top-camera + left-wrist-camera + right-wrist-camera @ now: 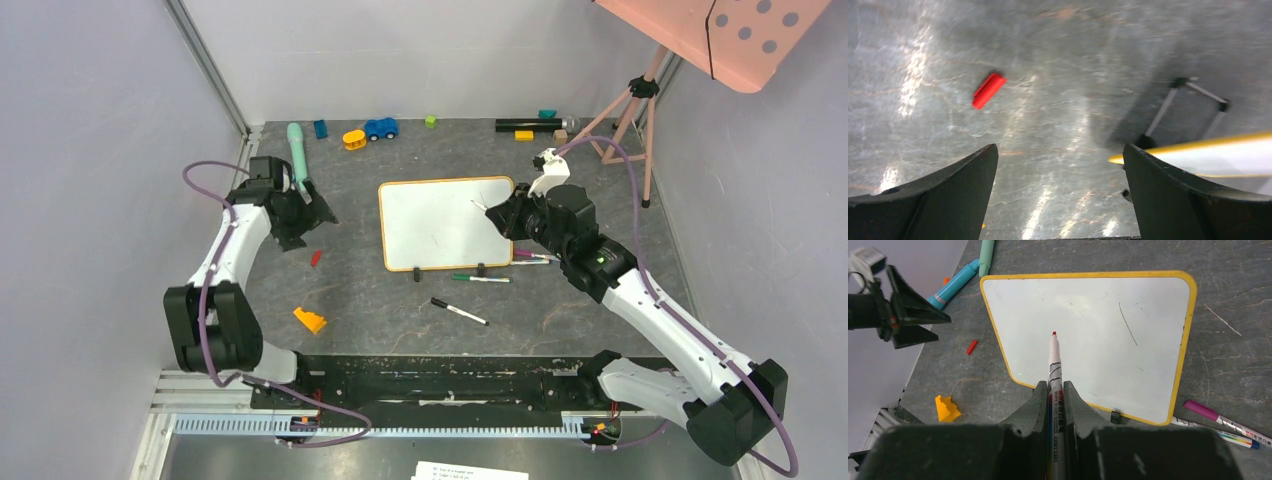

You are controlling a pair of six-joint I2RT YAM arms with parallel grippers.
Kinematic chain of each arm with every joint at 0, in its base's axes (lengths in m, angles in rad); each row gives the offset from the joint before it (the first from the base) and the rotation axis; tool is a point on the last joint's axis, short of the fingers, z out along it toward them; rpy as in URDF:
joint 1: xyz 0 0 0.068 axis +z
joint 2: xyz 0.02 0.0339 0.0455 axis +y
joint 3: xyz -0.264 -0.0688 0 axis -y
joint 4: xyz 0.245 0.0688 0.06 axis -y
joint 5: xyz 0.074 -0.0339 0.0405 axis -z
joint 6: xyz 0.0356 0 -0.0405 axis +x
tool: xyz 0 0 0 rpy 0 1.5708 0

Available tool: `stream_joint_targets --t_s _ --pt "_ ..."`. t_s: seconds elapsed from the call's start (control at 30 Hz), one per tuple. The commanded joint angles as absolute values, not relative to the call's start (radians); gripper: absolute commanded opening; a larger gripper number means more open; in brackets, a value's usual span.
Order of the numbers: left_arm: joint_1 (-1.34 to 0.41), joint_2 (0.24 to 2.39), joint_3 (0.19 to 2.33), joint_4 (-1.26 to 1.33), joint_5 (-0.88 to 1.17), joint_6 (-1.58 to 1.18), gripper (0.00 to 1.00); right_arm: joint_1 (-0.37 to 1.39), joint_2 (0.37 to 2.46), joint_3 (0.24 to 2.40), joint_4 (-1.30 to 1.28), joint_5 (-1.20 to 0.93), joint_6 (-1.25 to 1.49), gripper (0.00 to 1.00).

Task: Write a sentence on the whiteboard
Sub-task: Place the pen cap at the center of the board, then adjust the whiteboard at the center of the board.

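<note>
The whiteboard (440,225) stands propped up mid-table, yellow-framed, and fills the right wrist view (1088,330). Its surface carries only a faint dark stroke; no sentence is in view. My right gripper (1054,390) is shut on a whiteboard marker (1054,365), whose bare red tip sits over the board's right half. From above, the right gripper (508,215) is at the board's right edge. My left gripper (315,212) hangs left of the board, open and empty (1060,150). A red cap (988,90) lies on the table ahead of it, and the board's corner (1228,155) shows at right.
A green marker (480,278) and a black marker (459,311) lie in front of the board, with more markers (1218,420) by its right corner. An orange block (309,320) sits front left. Toys line the back wall. A pink panel's tripod (630,120) stands back right.
</note>
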State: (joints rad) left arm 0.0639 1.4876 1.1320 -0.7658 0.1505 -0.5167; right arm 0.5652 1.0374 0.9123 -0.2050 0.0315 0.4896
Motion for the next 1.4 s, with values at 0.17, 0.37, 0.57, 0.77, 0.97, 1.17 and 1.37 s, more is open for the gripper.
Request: stream_joint_targets --t_s 0.17,0.37,0.57,0.77,0.97,1.17,1.37 --pt "0.06 1.225 1.059 -0.361 0.404 -0.5 1.0 0.56 1.018 0.964 -0.189 0.034 0.433 0.0" --pt "0.022 1.181 0.953 -0.012 0.584 -0.603 1.0 0.557 1.014 0.992 -0.247 0.054 0.405 0.0" --pt "0.013 1.173 0.921 0.112 0.627 -0.719 1.0 0.552 0.938 0.947 -0.298 0.068 0.406 0.0" --pt "-0.106 1.185 0.961 0.168 0.64 -0.775 1.0 0.552 0.925 0.945 -0.362 0.048 0.439 0.0" --pt "-0.25 1.151 0.996 0.205 0.693 -0.737 1.0 0.549 0.921 0.927 -0.351 0.02 0.428 0.0" --pt "-0.274 1.101 1.012 0.035 0.497 -0.699 1.0 0.545 0.907 0.969 -0.386 0.074 0.376 0.0" --pt "-0.166 0.913 0.914 -0.143 0.108 -0.716 1.0 0.543 0.858 0.964 -0.398 0.073 0.387 0.0"
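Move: The whiteboard's middle is some 25 cm to the left hand's right, about 4 cm ahead and 5 cm lower; the red pen cap lies about 9 cm below that hand, 2 cm to its left and 1 cm back, with the orange block 13 cm back, 3 cm left. From the right hand, holding the uncapped red pen, the whiteboard's middle is about 7 cm ahead, 6 cm left and 18 cm down; the purple marker is 11 cm right, 3 cm ahead. Already clear of the red cap, the empty left hand climbs about 21 cm away from it with its fingers kept wide open, tipping them up from steeply down by some 50 degrees while it goes a little forward, then swings well to the right and back before turning left again at the end. The right hand keeps its pinch on the uncapped red pen, waits briefly above the whiteboard, then eases right and back with a small rise and dip, drawing the pen a little away from the whiteboard's middle without touching it. ##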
